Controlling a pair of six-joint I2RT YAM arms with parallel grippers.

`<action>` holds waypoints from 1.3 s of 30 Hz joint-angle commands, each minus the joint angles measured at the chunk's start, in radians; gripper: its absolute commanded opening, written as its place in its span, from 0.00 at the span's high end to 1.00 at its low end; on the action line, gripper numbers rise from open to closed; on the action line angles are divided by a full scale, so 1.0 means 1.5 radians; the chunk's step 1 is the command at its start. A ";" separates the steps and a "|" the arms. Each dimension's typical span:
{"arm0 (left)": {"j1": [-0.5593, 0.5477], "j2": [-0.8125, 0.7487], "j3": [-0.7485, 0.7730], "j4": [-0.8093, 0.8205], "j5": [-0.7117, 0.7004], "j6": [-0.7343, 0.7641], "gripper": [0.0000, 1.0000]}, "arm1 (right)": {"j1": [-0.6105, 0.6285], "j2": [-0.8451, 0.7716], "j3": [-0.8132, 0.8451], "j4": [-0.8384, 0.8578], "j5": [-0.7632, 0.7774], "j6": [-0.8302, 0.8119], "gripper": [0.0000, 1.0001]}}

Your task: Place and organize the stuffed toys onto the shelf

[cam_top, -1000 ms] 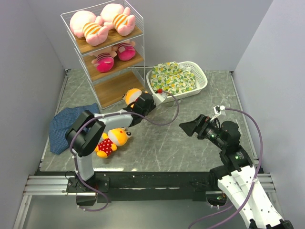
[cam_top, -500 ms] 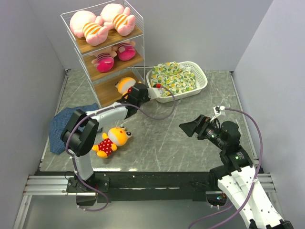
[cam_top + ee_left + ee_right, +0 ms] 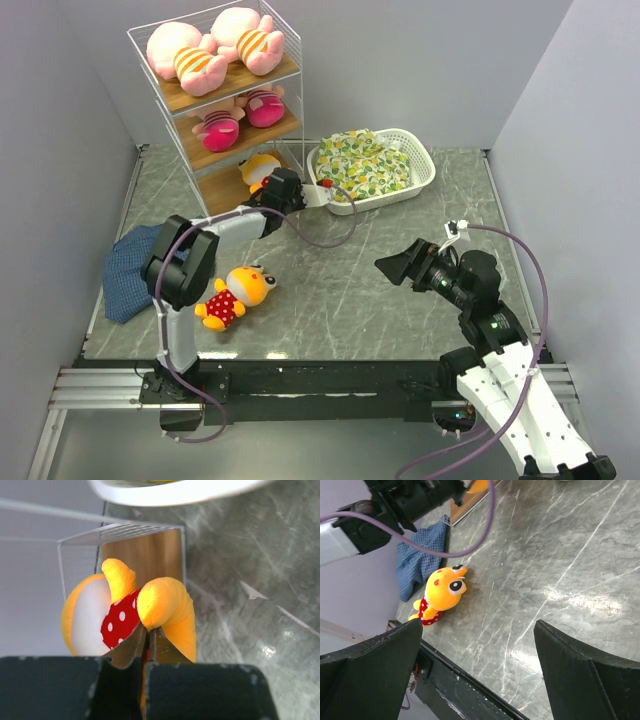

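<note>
The shelf [image 3: 225,190] stands at the back left. Two pink pigs [image 3: 200,55] [image 3: 250,35] lie on its top board, and two pink-hatted dolls [image 3: 220,128] [image 3: 262,107] on the middle one. My left gripper [image 3: 278,187] is shut on an orange-yellow animal [image 3: 258,172] at the open front of the bottom tier. In the left wrist view the left gripper [image 3: 148,635] pinches the toy's limb [image 3: 165,605] before the bottom board [image 3: 150,555]. A second orange animal [image 3: 238,295] [image 3: 442,592] lies on the table. My right gripper [image 3: 400,265] [image 3: 480,670] hovers open and empty.
A white lattice basket [image 3: 425,170] holding a yellow-green cloth bundle [image 3: 365,160] sits just right of the shelf, its rim [image 3: 175,492] close to my left gripper. A blue cloth [image 3: 130,265] [image 3: 420,560] lies at the left table edge.
My left gripper has carried the orange animal a little back and left at the bottom tier's opening. The right arm has barely moved.
</note>
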State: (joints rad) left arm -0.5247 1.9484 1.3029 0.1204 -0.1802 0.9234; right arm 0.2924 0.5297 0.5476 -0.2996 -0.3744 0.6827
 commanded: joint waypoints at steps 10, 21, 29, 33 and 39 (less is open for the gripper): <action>0.033 0.110 0.110 0.073 0.021 0.079 0.93 | 0.002 0.033 0.026 0.035 0.008 -0.015 0.00; 0.036 0.097 0.077 0.132 -0.003 0.085 0.57 | 0.002 0.043 0.024 0.044 -0.003 -0.008 0.00; 0.005 0.036 0.048 0.129 -0.020 0.037 0.45 | 0.002 0.018 0.031 0.034 -0.012 -0.002 0.00; -0.012 -0.002 0.021 0.112 -0.031 -0.016 0.39 | 0.002 -0.004 0.029 0.025 -0.015 -0.005 0.00; -0.028 -0.060 0.016 0.070 -0.028 -0.114 0.16 | 0.002 -0.051 0.019 0.004 -0.021 -0.005 0.00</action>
State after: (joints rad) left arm -0.5545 1.9587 1.3163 0.2451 -0.2150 0.8944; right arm 0.2924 0.5003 0.5499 -0.2893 -0.3901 0.6796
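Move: The yellow toy in the red dress is still pinched in the left fingers. Its spot on the bottom shelf board lies about 6 cm ahead of that hand, a couple of centimetres left and 6 cm below. The middle board hangs about 17 cm above the hand, over that spot; the basket's middle stands some 20 cm right and 3 cm ahead. From the right hand the spot is roughly 34 cm ahead, 25 cm left and 16 cm lower. Bring the left gripper forward and down onto the bottom board with the held toy, about 5 cm in and first some 3 cm down, easing back up as you reach the end. Open the fingers there to let the toy go, then draw back about 4 cm, drifting right and rising clear, still opening wide. ##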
